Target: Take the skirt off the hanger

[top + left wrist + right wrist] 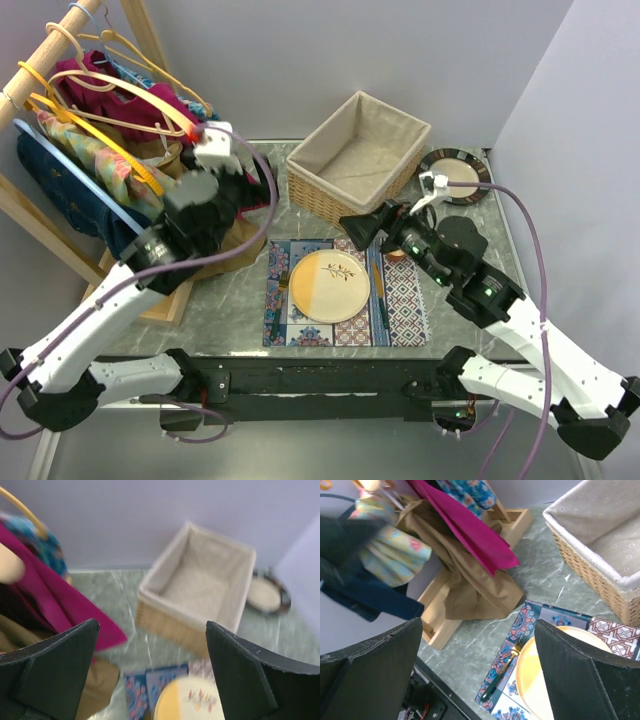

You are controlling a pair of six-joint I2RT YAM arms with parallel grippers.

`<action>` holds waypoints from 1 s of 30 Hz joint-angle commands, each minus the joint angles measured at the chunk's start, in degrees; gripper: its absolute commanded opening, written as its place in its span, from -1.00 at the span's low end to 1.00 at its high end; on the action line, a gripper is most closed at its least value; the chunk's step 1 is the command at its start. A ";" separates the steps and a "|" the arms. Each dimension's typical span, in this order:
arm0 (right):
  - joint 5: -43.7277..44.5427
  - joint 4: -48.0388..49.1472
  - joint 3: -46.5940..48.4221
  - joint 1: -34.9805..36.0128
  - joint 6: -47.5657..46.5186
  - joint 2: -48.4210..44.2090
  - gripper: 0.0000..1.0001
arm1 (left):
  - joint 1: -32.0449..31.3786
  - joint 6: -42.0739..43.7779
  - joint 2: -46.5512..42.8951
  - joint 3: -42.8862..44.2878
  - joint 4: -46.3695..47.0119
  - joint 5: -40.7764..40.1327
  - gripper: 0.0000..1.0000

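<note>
Several garments hang from yellow and wooden hangers [110, 105] on a wooden rail [50, 45] at the far left. A magenta garment [470, 530] drapes over a long tan one [470, 585] whose hem reaches past the rack's base. Beside them hang a floral piece [90, 155] and a dark blue one [60, 195]. I cannot tell which is the skirt. My left gripper [250, 185] hovers open just right of the tan cloth, with nothing between its jaws [152, 625]. My right gripper [358, 228] is open and empty above the placemat, pointing left toward the rack [479, 622].
A lined wicker basket [300, 190] stands at the back centre. A small dark-rimmed plate [455, 175] lies to its right. A patterned placemat [285, 320] carries a yellow plate [330, 285] and a fork [505, 665]. The rack's wooden base [440, 625] sits on the table's left.
</note>
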 commanded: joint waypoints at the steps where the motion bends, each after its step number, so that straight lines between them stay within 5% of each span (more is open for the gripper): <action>1: -3.63 5.13 -3.31 -0.06 -0.39 -4.04 1.00 | 0.25 0.31 5.61 13.30 -1.50 -11.21 0.85; 9: -19.90 7.42 -5.24 0.02 -2.15 -6.94 0.98 | 2.53 8.92 20.01 27.29 5.88 -25.18 0.47; 15: -21.67 6.73 -5.95 0.11 -3.37 -10.28 0.96 | 8.33 5.75 31.89 43.11 -1.94 -27.46 0.39; 20: -21.58 5.93 -6.21 0.11 -4.96 -13.00 0.96 | 10.09 17.68 38.32 46.48 7.79 -38.35 0.41; 30: -22.02 5.23 -5.69 0.11 -4.52 -12.39 0.96 | 14.22 25.28 45.35 46.65 13.19 -41.37 0.34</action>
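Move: Ahead and to the left of the left hand hangs the magenta skirt, its middle about 15 cm forward, 19 cm left and some 8 cm lower. The near tip of the pale hanger is about 9 cm ahead and 12 cm left; the yellow hanger lies some 5 cm beyond the skirt. The basket stands about 18 cm ahead, 19 cm right, far below. From the right hand, the skirt is about 22 cm ahead and 37 cm left. Climbing about 9 cm first, the left hand then swings forward some 16 cm and left about half as far, sinking again partway, towards the far side of the magenta skirt. It turns about 50 degrees counter-clockwise to face the rack, its fingers narrowing by roughly a third on nothing. The right hand, open, draws back from the rack, turning slightly counter-clockwise and tipping up. ##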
